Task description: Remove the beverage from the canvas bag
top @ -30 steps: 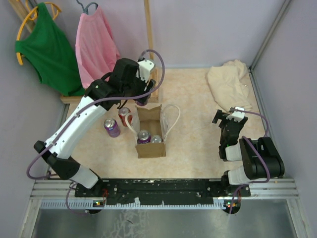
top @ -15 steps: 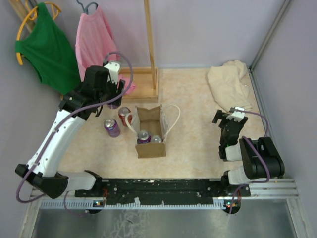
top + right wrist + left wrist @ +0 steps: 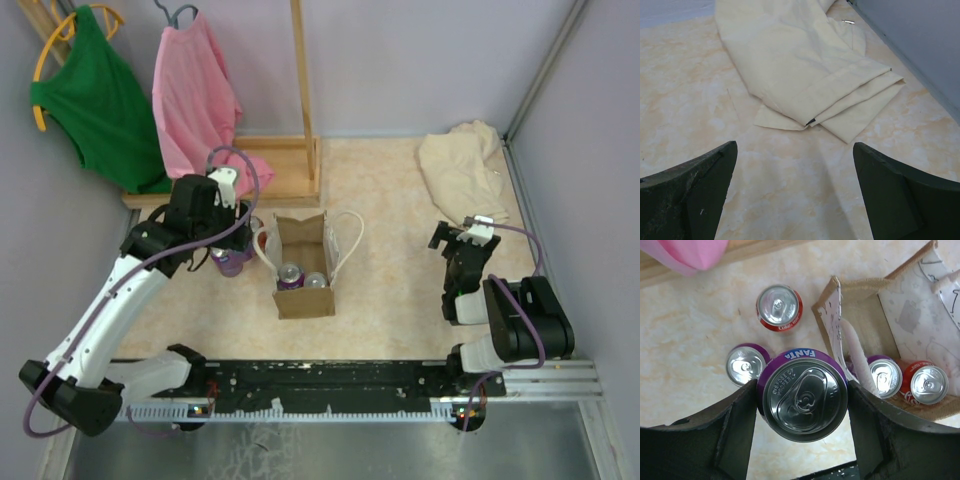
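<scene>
The brown canvas bag (image 3: 304, 298) stands open mid-table with its white loop handles (image 3: 350, 240) spread; in the left wrist view the bag (image 3: 855, 295) holds a purple can (image 3: 883, 376) and a red can (image 3: 927, 385). My left gripper (image 3: 230, 245) hangs just left of the bag, shut on an upright purple Fanta can (image 3: 802, 395) that is above the table. Under it on the table stand a red can (image 3: 779, 307) and another purple can (image 3: 746, 365). My right gripper (image 3: 460, 240) is open and holds nothing, far right of the bag.
A folded cream cloth (image 3: 465, 170) lies at the back right, just ahead of the right fingers (image 3: 700, 185). A wooden rack base (image 3: 275, 165) with a pink shirt (image 3: 193, 95) and a green shirt (image 3: 90, 100) stands behind the left arm. Walls close both sides.
The left arm has swung from over the bag's far edge to the left, then come nearer and lower beside the two cans on the table, keeping its can. The right arm has not moved.
</scene>
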Controlling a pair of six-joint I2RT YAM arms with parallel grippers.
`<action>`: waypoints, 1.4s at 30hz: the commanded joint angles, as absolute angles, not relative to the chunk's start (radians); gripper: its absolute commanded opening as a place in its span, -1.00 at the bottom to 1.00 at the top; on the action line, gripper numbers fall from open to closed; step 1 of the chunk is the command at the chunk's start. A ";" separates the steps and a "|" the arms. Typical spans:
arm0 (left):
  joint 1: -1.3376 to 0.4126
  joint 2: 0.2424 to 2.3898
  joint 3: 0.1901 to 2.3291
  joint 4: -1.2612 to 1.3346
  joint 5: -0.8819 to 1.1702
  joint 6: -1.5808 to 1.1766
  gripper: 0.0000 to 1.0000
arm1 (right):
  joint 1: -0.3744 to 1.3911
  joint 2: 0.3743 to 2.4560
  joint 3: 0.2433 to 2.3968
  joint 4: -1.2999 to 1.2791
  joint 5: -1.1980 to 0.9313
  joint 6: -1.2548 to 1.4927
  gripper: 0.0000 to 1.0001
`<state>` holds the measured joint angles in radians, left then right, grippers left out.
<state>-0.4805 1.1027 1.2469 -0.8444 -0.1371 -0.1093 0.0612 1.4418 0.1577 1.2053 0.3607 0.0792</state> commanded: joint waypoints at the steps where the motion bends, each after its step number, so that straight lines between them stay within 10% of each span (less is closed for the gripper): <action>1: -0.481 1.048 1.175 -0.731 -0.087 -0.162 -1.00 | 0.058 1.445 0.166 1.246 0.364 0.068 0.98; 42: -0.480 1.173 0.818 -0.399 -0.138 -0.247 -0.97 | 0.058 1.445 0.166 1.246 0.364 0.068 0.98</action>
<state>-0.4805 1.1732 0.8120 -0.4866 -0.1169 -0.2394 0.0612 1.4422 0.1577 1.2053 0.3607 0.0792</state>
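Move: My left hand still holds the purple Fanta can high above the table. The free spot it is headed for lies almost straight below, about 24 cm down and 1 cm right. From this hand, the standing purple can is some 4 cm ahead and 6 left, the Coke can 8 ahead and 1 right, and the canvas bag's middle 1 ahead and 13 right. From my idle right hand, the spot is about 50 cm left and 7 back. I lower the Fanta can with my left hand by about 14 cm, into the gap between the standing purple can and the bag's left wall, on the near side of the Coke can. The hand dips back 2 cm early and then comes forward again while the wrist tips some 10 degrees farther down. The fingers keep their grip. ##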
